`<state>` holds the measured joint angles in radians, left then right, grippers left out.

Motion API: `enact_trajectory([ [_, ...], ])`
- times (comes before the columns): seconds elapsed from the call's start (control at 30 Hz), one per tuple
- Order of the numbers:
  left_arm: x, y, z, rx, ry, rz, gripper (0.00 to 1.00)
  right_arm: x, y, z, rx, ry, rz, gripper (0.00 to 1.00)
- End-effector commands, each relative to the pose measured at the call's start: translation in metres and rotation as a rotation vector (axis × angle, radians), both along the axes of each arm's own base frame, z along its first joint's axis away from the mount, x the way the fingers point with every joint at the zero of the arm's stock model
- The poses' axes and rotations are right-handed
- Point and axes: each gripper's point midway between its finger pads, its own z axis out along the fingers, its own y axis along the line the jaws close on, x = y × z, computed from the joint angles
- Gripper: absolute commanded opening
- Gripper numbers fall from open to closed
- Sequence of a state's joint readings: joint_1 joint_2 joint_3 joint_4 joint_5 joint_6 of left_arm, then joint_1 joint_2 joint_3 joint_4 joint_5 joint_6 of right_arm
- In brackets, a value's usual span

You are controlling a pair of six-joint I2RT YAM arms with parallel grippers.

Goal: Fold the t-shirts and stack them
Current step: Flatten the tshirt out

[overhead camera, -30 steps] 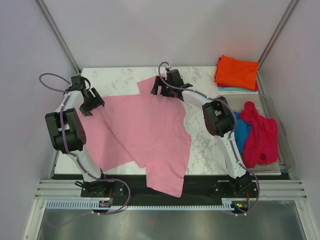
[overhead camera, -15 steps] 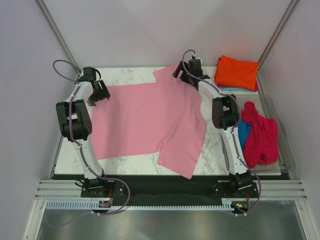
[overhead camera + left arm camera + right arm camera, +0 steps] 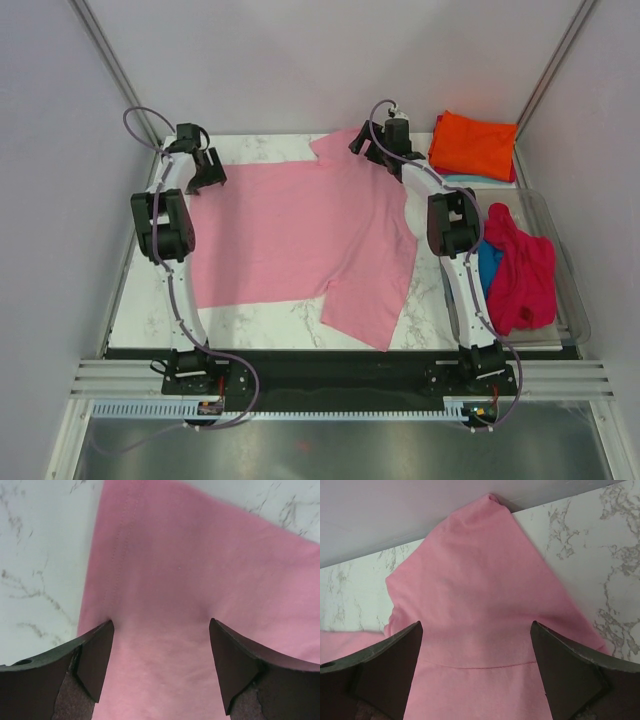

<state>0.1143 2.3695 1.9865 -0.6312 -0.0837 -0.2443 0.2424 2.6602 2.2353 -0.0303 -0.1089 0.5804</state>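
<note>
A light pink t-shirt (image 3: 300, 230) lies spread flat on the marble table (image 3: 255, 318), one sleeve pointing at the near edge. My left gripper (image 3: 207, 174) stands open over the shirt's far left corner. In the left wrist view the pink cloth (image 3: 190, 570) lies flat under the left gripper (image 3: 161, 625), its jaws wide apart. My right gripper (image 3: 374, 146) is open over the far right sleeve. In the right wrist view that sleeve (image 3: 480, 580) lies under the right gripper (image 3: 476, 630), a seam running between the fingers. Neither gripper holds cloth.
A folded orange t-shirt (image 3: 474, 143) lies on a pale blue one (image 3: 462, 178) at the far right corner. A clear bin (image 3: 575, 300) on the right holds a crumpled crimson-pink t-shirt (image 3: 522, 268) and a bright blue one (image 3: 485, 262). Walls stand close behind.
Both arms have reached toward the far edge. The pink shirt has slid back with them, off the near edge, and now lies smoother.
</note>
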Motion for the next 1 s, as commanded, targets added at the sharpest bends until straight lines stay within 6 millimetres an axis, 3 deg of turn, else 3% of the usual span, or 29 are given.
enact_trajectory([
  [0.0, 0.016, 0.000, -0.016, -0.008, 0.001, -0.041, 0.85, -0.034, -0.001, -0.054, -0.051, 0.169, 0.055, 0.98],
  [0.17, 0.036, 0.002, -0.021, -0.025, -0.012, -0.047, 0.84, -0.036, 0.008, -0.050, -0.009, 0.166, 0.091, 0.98],
  [0.2, 0.052, 0.003, -0.004, -0.023, -0.064, -0.046, 0.84, -0.035, 0.009, -0.051, 0.000, 0.162, 0.096, 0.98],
  [0.23, 0.056, 0.004, -0.015, -0.030, -0.055, -0.044, 0.85, -0.035, 0.012, -0.051, 0.007, 0.160, 0.110, 0.98],
  [0.27, 0.066, 0.004, -0.003, -0.029, -0.090, -0.046, 0.85, -0.034, 0.014, -0.050, 0.011, 0.152, 0.125, 0.98],
  [0.33, 0.071, 0.008, -0.005, -0.028, -0.103, -0.040, 0.87, -0.030, 0.018, -0.048, 0.010, 0.127, 0.146, 0.98],
  [0.37, 0.074, 0.007, 0.001, -0.040, -0.118, -0.043, 0.88, -0.025, 0.025, -0.035, 0.031, 0.095, 0.180, 0.98],
  [0.43, 0.071, -0.003, 0.019, -0.080, -0.133, -0.057, 0.88, -0.024, 0.030, -0.030, 0.047, 0.083, 0.206, 0.98],
  [0.47, 0.070, -0.011, 0.060, -0.108, -0.189, -0.048, 0.88, -0.025, 0.033, -0.020, 0.052, 0.074, 0.234, 0.98],
  [0.5, 0.055, -0.016, 0.066, -0.123, -0.167, -0.035, 0.88, -0.031, 0.037, 0.012, 0.058, 0.051, 0.270, 0.98],
  [0.53, 0.046, -0.025, 0.085, -0.128, -0.179, -0.034, 0.88, -0.035, 0.038, 0.035, 0.042, 0.020, 0.287, 0.98],
  [0.57, 0.032, -0.027, 0.153, -0.107, -0.280, -0.020, 0.88, -0.050, 0.033, 0.030, -0.009, 0.036, 0.299, 0.98],
  [0.6, 0.011, -0.034, 0.147, -0.101, -0.240, -0.020, 0.88, -0.055, 0.029, 0.093, -0.041, -0.066, 0.277, 0.98],
  [0.63, -0.004, -0.035, 0.161, -0.093, -0.248, -0.022, 0.88, -0.071, 0.024, 0.093, -0.067, -0.045, 0.273, 0.98],
  [0.67, -0.030, -0.027, 0.218, -0.044, -0.342, 0.016, 0.88, -0.079, 0.022, 0.114, -0.080, -0.069, 0.267, 0.98],
  [0.7, -0.057, -0.024, 0.193, -0.035, -0.268, 0.043, 0.88, -0.097, 0.020, 0.160, -0.077, -0.110, 0.259, 0.98],
  [0.73, -0.077, -0.022, 0.201, -0.022, -0.275, 0.060, 0.88, -0.114, 0.016, 0.154, -0.089, -0.069, 0.246, 0.98],
  [0.77, -0.116, -0.021, 0.197, -0.016, -0.254, 0.090, 0.88, -0.138, 0.017, 0.191, -0.088, -0.106, 0.245, 0.98],
  [0.8, -0.137, -0.018, 0.198, -0.015, -0.257, 0.115, 0.88, -0.153, 0.016, 0.194, -0.101, -0.096, 0.232, 0.98],
  [0.83, -0.156, -0.015, 0.193, -0.012, -0.254, 0.142, 0.88, -0.173, 0.006, 0.167, -0.150, -0.028, 0.188, 0.98],
  [0.87, -0.188, -0.013, 0.155, -0.010, -0.170, 0.195, 0.88, -0.202, 0.015, 0.190, -0.155, -0.052, 0.205, 0.98],
  [0.9, -0.209, -0.013, 0.169, -0.008, -0.232, 0.218, 0.88, -0.221, 0.018, 0.185, -0.158, -0.025, 0.198, 0.98],
  [0.93, -0.222, -0.009, 0.161, -0.011, -0.237, 0.276, 0.88, -0.243, 0.012, 0.159, -0.194, 0.040, 0.170, 0.98],
  [0.97, -0.247, -0.011, 0.130, -0.021, -0.180, 0.294, 0.88, -0.275, 0.026, 0.172, -0.188, 0.025, 0.201, 0.98],
])
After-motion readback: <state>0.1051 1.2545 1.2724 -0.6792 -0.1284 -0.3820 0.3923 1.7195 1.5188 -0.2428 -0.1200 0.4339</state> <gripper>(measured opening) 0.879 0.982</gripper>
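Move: The left hand has its open fingertips on the shirt near the far-left corner, which lies about 5 cm ahead and 3 cm to its left. The near-left corner is some 35 cm back and 5 cm right of that hand. From the right hand, the far sleeve's middle lies about 3 cm ahead and 4 cm left; the shirt's middle is roughly 26 cm back and 18 cm left, and the orange stack level with it, 30 cm right. Fingertips still open and resting on the cloth, the left hand pushes the corner forward about 7 cm, then lifts off and draws back and up, rising over 20 cm. The right hand stays low at the far sleeve, easing about 2 cm left while turning roughly 10 degrees counter-clockwise, then also pulls back and up some 20 cm, fingers wide open. ##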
